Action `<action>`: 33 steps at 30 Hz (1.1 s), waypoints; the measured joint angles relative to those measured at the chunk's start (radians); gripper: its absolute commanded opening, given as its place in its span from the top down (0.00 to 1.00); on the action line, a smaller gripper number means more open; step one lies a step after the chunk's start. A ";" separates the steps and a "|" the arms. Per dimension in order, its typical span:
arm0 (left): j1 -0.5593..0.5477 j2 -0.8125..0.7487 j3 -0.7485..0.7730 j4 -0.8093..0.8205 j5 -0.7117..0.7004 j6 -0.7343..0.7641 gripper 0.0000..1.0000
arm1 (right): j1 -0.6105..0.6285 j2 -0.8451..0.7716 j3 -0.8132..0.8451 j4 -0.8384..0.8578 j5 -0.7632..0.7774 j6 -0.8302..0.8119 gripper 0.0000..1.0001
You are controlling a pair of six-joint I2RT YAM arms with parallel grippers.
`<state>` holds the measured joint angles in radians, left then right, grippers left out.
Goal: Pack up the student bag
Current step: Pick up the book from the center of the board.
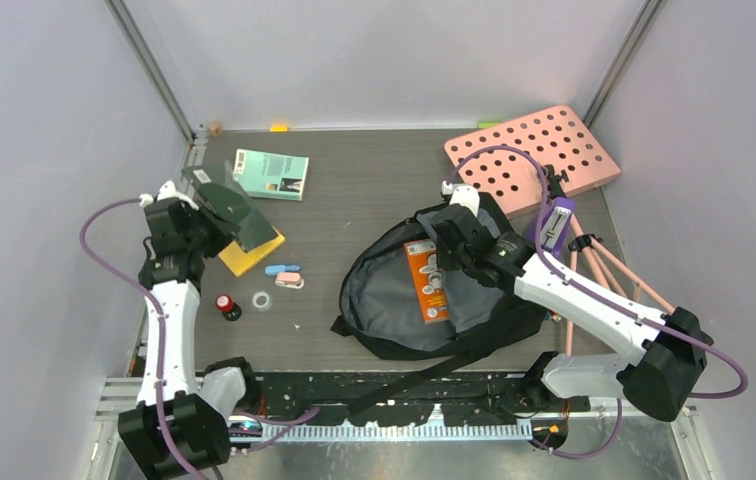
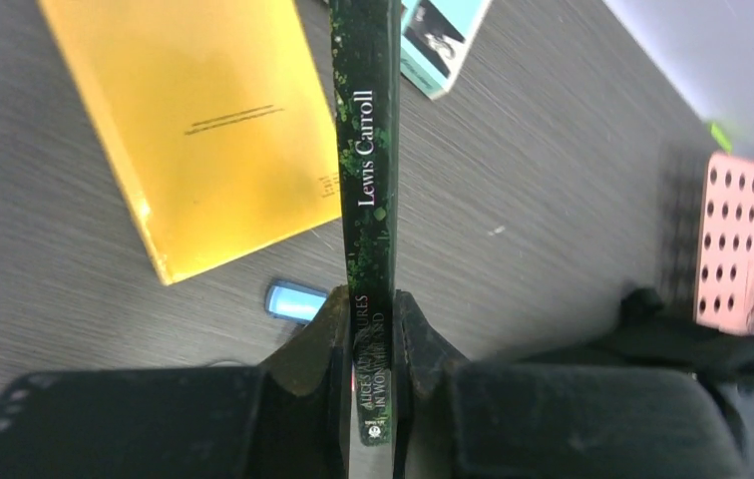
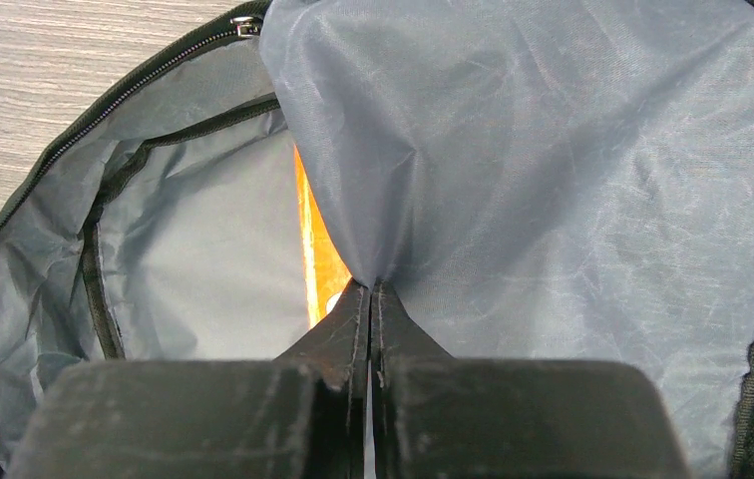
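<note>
The student bag (image 1: 394, 300) lies open at centre right, black with grey lining (image 3: 572, 180). An orange package (image 1: 426, 280) rests inside it and shows as an orange strip (image 3: 315, 249) in the right wrist view. My right gripper (image 3: 370, 286) is shut on a fold of the lining near the bag's middle, holding the mouth open. My left gripper (image 2: 368, 299) is shut on a dark green book (image 2: 365, 150), pinching it across the spine. It holds the book (image 1: 232, 208) tilted above the table at far left.
A yellow book (image 1: 252, 256) lies under the held one, and a teal book (image 1: 271, 173) farther back. A blue highlighter, a pink (image 1: 291, 282) stapler, a tape roll (image 1: 263, 300) and a red-capped item (image 1: 226, 305) lie between arm and bag. A pink holed board (image 1: 534, 155) sits back right.
</note>
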<state>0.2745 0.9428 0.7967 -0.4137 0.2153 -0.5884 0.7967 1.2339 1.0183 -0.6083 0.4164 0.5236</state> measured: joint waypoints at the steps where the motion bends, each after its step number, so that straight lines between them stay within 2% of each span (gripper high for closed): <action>1: -0.005 0.013 0.033 -0.029 0.015 0.023 1.00 | 0.000 -0.003 0.000 -0.002 0.000 -0.001 1.00; 5: -0.094 0.095 0.208 -0.167 0.028 0.122 1.00 | 0.000 -0.011 0.000 -0.007 0.000 -0.003 1.00; 9: -0.311 0.233 0.385 -0.266 -0.012 0.198 1.00 | 0.000 -0.011 0.000 -0.010 0.000 -0.003 1.00; 12: -0.430 0.335 0.462 -0.319 -0.017 0.233 1.00 | 0.000 -0.012 0.000 -0.014 0.000 -0.003 1.00; 16: -0.496 0.428 0.509 -0.409 -0.076 0.266 1.00 | 0.000 -0.019 0.000 -0.017 0.001 -0.003 1.00; 22: -0.545 0.487 0.517 -0.494 -0.165 0.303 1.00 | 0.000 -0.023 0.000 -0.023 0.001 -0.003 1.00; 27: -0.571 0.570 0.547 -0.525 -0.187 0.324 1.00 | 0.000 -0.023 0.000 -0.023 0.000 -0.003 1.00; 28: -0.574 0.583 0.550 -0.519 -0.189 0.327 0.98 | 0.000 -0.023 0.000 -0.023 0.000 -0.003 1.00; 29: -0.574 0.591 0.554 -0.518 -0.187 0.330 0.90 | 0.000 -0.023 0.000 -0.023 0.000 -0.003 1.00; 33: -0.574 0.595 0.554 -0.513 -0.170 0.328 0.72 | 0.000 -0.023 0.000 -0.023 0.000 -0.002 0.99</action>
<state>-0.2993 1.5383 1.3506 -0.9268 0.0452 -0.2604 0.7967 1.2106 1.0183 -0.6308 0.4168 0.5213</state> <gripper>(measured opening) 0.176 0.028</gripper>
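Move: The left hand, already pinching the green book's spine, is bound for the clear board about 14 cm to its right and some 2 cm ahead, roughly 15 cm below. The blue marker lies some 5 cm ahead and 7 right, the pink stapler 3 ahead and 8 right, the yellow book 9 ahead and 2 left; the bag is about 40 right, 2 ahead. From the right hand that clear spot is some 26 cm left and 7 ahead. Swinging right about 14 cm, the left hand carries the green book away from the yellow book towards the bag, first rising some 4 cm, then sinking about 9 beside the stapler. The wrist turns clockwise about 40 degrees and tips further down, fingers keeping their pinch on the spine. The right hand stays, still pinching the bag's lining. ##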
